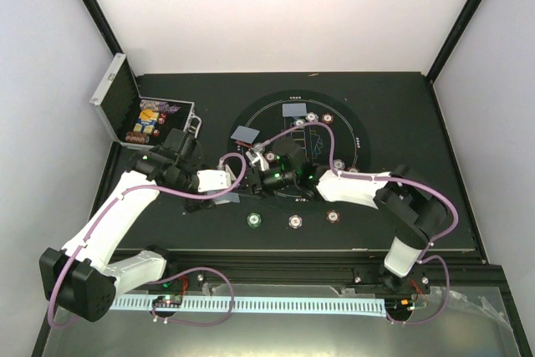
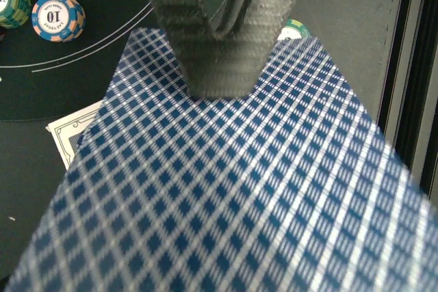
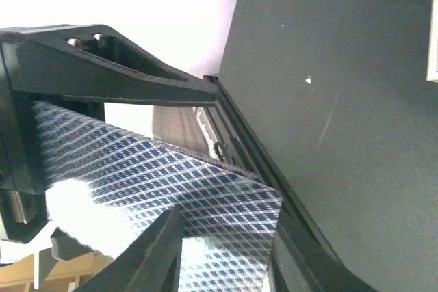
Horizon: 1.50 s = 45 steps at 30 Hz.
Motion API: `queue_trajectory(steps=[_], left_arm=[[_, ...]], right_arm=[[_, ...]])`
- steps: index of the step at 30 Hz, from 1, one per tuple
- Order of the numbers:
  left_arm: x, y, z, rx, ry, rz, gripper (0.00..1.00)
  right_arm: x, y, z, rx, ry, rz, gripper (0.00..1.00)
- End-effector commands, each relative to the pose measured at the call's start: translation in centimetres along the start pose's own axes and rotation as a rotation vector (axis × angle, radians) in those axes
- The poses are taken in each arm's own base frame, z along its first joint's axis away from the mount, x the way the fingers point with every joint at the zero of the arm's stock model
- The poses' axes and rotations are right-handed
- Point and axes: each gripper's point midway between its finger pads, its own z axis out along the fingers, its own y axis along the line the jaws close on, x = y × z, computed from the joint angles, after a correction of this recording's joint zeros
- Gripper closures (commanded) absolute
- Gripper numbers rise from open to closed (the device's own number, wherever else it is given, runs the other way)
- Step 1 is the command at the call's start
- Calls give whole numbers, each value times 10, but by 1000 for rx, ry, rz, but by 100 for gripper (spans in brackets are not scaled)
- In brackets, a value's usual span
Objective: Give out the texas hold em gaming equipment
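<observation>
A playing card (image 2: 226, 189) with a blue plaid back fills the left wrist view. My left gripper (image 1: 229, 183) is shut on it, its own fingers hidden under the card. My right gripper (image 3: 226, 218) meets it from the right over the mat's left edge. The card's far corner (image 3: 205, 189) lies between the right fingers (image 2: 219, 66), which still stand apart. Two more cards (image 1: 247, 133) (image 1: 294, 109) lie face down on the round mat (image 1: 351, 114). Another card (image 2: 72, 131) lies on the table under the held one. Chips (image 2: 58, 17) sit on the mat, and three chips (image 1: 295, 221) lie in a row near the front.
An open silver case (image 1: 138, 114) with chips inside stands at the table's back left. A chip (image 1: 338, 165) lies beside the right arm. White walls close in the table's back and sides. A black rail (image 3: 246, 148) runs along the table's near edge.
</observation>
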Motion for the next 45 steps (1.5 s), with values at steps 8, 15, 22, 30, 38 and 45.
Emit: queue_trajectory(steps=[8,15,22,30,38,45], left_arm=[[-6,5,-7,-46,-33,27,99],[-5,5,-5,-46,-26,27,98],[-2,8,-5,-61,-9,26,98],[-4,10,-6,-64,-11,29,98],[-6,7,-8,-53,-20,28,98],[-6,5,-12,-56,-25,31,98]], right_arm=[[0,14,-18,-25,-60,18,91],[1,25,-33,-62,-100,15,99],[2,15,-71,-76,-162,33,99],[-11,-39,-144,67,-273,84,99],[-17,-80,-172,161,-300,126,99],[-26,-121,-192,288,-316,161,99]])
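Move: The deck is in the left hand's fingers; its middle lies some 4 cm to the right hand's left and 1 cm below, with its near end already between the right fingers. From the right hand, about 14 cm lower, the near green chips stand 8 cm back and 3 cm right, the blue-orange chips 13 cm ahead and 3 cm right, the card box 8 cm ahead and 9 cm left, and the right-hand chips 12 cm ahead and 32 cm right. The left hand stays put and keeps its grip on the deck while the right fingers, already astride the deck's end, close on a top card, and the hand dips slightly, then lifts about 2 cm as it starts drawing back to its right. Keeping the card pinched, it sweeps quickly to the right towards the right-hand chips, about 19 cm in all with some 7 cm forward, turning about 20 degrees clockwise and sinking some 6 cm from its highest point over the last part. ##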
